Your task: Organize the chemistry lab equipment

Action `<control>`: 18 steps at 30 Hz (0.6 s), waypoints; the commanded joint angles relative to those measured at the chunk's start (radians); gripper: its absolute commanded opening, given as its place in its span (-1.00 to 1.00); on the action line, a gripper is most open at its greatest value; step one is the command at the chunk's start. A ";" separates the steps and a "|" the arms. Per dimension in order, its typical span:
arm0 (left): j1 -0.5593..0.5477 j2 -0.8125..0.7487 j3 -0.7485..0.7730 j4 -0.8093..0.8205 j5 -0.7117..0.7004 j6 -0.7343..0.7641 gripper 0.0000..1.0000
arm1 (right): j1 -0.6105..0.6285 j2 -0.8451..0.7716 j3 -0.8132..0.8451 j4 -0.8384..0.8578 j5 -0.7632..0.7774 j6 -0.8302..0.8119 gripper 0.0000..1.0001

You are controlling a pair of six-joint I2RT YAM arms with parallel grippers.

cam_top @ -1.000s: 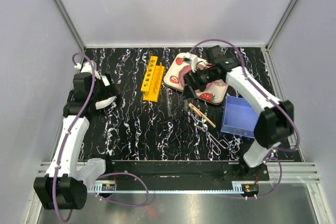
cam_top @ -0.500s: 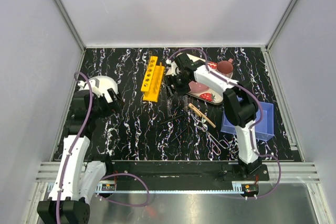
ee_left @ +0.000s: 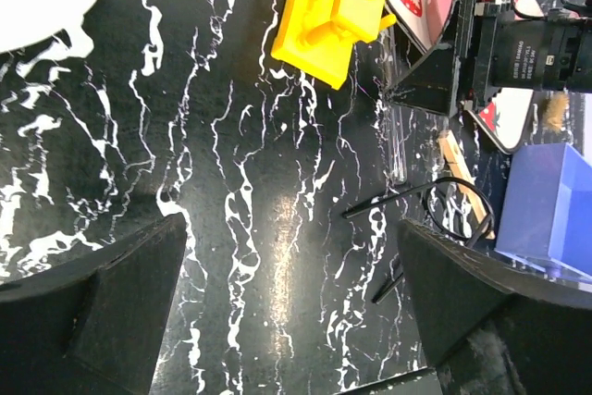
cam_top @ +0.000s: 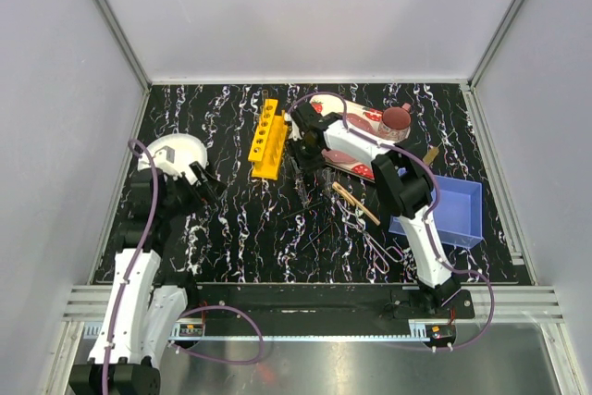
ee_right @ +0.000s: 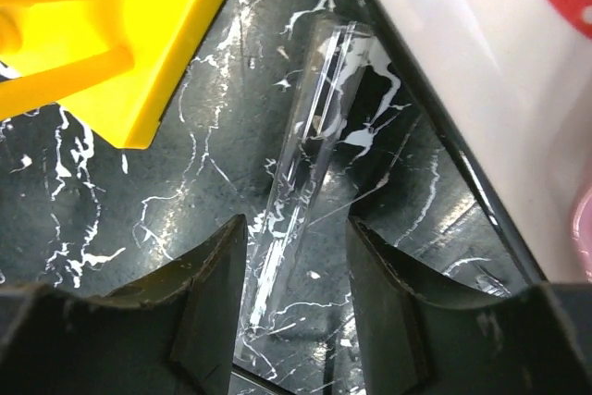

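Observation:
A clear glass tube (ee_right: 310,154) lies flat on the black marbled table between the yellow holed rack (ee_right: 120,34) and the strawberry-print tray (ee_right: 462,71). My right gripper (ee_right: 296,247) is down over the tube's middle. Its jaws stand part-way open on either side of the tube, with a gap still showing. From above, the right gripper (cam_top: 301,168) is just right of the rack (cam_top: 266,139). A tan wooden clamp (cam_top: 356,203), silvery forceps (cam_top: 375,245) and thin black rods (cam_top: 310,228) lie nearer the front. My left gripper (ee_left: 291,247) hangs wide open over bare table, holding nothing.
The tray (cam_top: 356,131) sits at the back right with a pink cup (cam_top: 398,117) beside it. A blue bin (cam_top: 444,210) stands at the right. A white bowl (cam_top: 176,150) rests by the left arm. Grey walls enclose the table.
My right arm swung left from over the tray and dropped beside the rack, its jaws narrowing around the glass tube. The left arm shifted slightly, its gripper still open.

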 commanded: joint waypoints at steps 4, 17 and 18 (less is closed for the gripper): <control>0.005 -0.068 -0.093 0.114 0.093 -0.164 0.98 | 0.030 0.026 0.033 0.013 0.121 0.000 -0.07; 0.005 -0.042 -0.196 0.335 0.301 -0.348 0.98 | 0.040 -0.059 0.001 0.030 0.063 -0.058 -0.57; 0.005 -0.030 -0.205 0.352 0.327 -0.374 0.98 | 0.040 -0.072 0.004 0.033 0.055 -0.064 -0.57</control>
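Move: The glass test tube lies on the table right between the right hand's half-open fingers, its middle only some 1 cm below them. The yellow rack stands about 9 cm ahead and 7 cm left of this hand, a second glass tube some 7 cm to its right and 1 cm back, and the strawberry tray about 9 cm ahead and 12 cm right. From the left hand the test tube is roughly 12 cm forward, 21 cm right and 16 cm down. Staying low and almost in place, the right hand shuts its fingers from half open until both pads pinch the test tube near its middle, tilting only about 5 degrees. The empty left hand, wide open, sinks some 1.5 cm and drifts about 4 cm to its right, towards the tube, rolling nearly 20 degrees so that its left side dips. ##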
